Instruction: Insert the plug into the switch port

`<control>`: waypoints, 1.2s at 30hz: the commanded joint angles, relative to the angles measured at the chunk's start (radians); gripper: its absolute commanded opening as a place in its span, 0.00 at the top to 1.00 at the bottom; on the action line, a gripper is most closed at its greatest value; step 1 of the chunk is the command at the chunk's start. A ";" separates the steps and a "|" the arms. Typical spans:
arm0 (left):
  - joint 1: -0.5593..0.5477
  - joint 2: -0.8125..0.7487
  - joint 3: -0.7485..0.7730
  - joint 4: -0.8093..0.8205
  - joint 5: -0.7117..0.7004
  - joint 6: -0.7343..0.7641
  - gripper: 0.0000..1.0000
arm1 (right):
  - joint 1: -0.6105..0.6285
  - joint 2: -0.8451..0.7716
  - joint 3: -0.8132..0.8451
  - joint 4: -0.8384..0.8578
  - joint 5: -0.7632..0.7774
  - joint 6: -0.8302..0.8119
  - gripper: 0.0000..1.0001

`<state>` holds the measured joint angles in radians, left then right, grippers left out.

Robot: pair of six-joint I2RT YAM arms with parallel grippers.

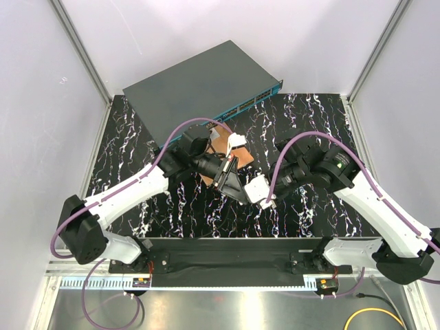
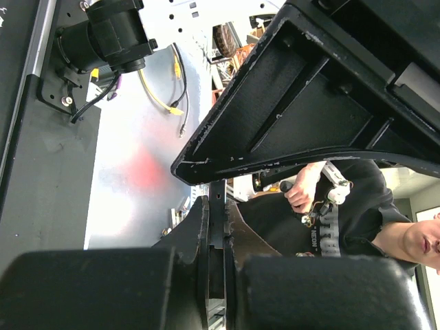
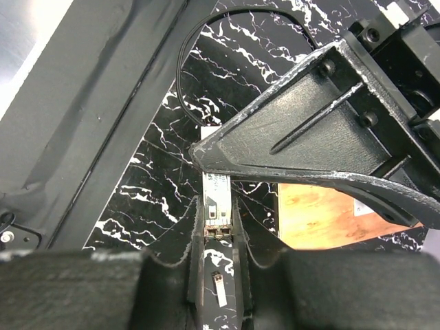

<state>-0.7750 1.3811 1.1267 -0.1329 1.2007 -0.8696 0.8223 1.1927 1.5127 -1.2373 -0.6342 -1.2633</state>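
The switch (image 1: pixel 199 86) is a flat dark grey box at the back of the table, its teal port face (image 1: pixel 254 100) turned to the front right. Both grippers meet above the table's middle. The plug (image 3: pixel 217 196), a small silver module, lies between my right gripper's (image 3: pixel 218 201) fingers, which press on both its sides. My left gripper (image 2: pixel 216 206) is shut on the same plug (image 2: pixel 216 206), seen edge-on as a thin dark slab. In the top view the left gripper (image 1: pixel 237 191) and right gripper (image 1: pixel 249 196) nearly touch, and the plug is hidden there.
A copper-brown board (image 1: pixel 223 155) lies under the grippers, just in front of the switch. A small silver piece (image 3: pixel 218 289) rests on the black marbled table (image 1: pixel 316 117) below the right fingers. White walls and metal rails enclose the table.
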 commanded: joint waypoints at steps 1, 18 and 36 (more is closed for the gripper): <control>-0.003 0.001 0.013 0.053 0.019 -0.009 0.92 | 0.011 -0.004 0.017 0.013 0.036 -0.007 1.00; 0.579 -0.250 0.134 0.191 -0.075 -0.006 0.07 | -0.002 -0.038 -0.097 0.519 0.525 0.885 1.00; 1.096 -0.544 -0.114 -0.146 -0.575 0.047 0.01 | -0.224 0.287 0.121 0.636 0.662 1.256 1.00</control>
<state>0.3153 0.8474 1.0290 -0.1596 0.7704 -0.9009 0.5915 1.4658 1.5536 -0.6598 -0.0010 -0.0647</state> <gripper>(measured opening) 0.987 0.216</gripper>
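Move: My left and right fingers both still hold the plug, the right hand's point about 2 cm to the right of and 2 cm above the left's. From my right hand the switch port lies some 27 cm ahead, 4 cm left and 5 cm lower; the plugged-in cable is about 20 cm ahead and 13 cm left at port height, and the wooden board 15 cm ahead, 8 cm left, roughly 30 cm down. From my left hand the port is about 27 cm ahead, 2 cm left. I open my left fingers wide to let go of the plug, then swing that hand clear: about 28 cm left and 18 cm forward, arching up before it sinks again, turning some 85 degrees counter-clockwise. My right hand keeps its pinch and carries the plug about 22 cm forward towards the port, nearly level, turning roughly 80 degrees clockwise to point it at the switch's front. ##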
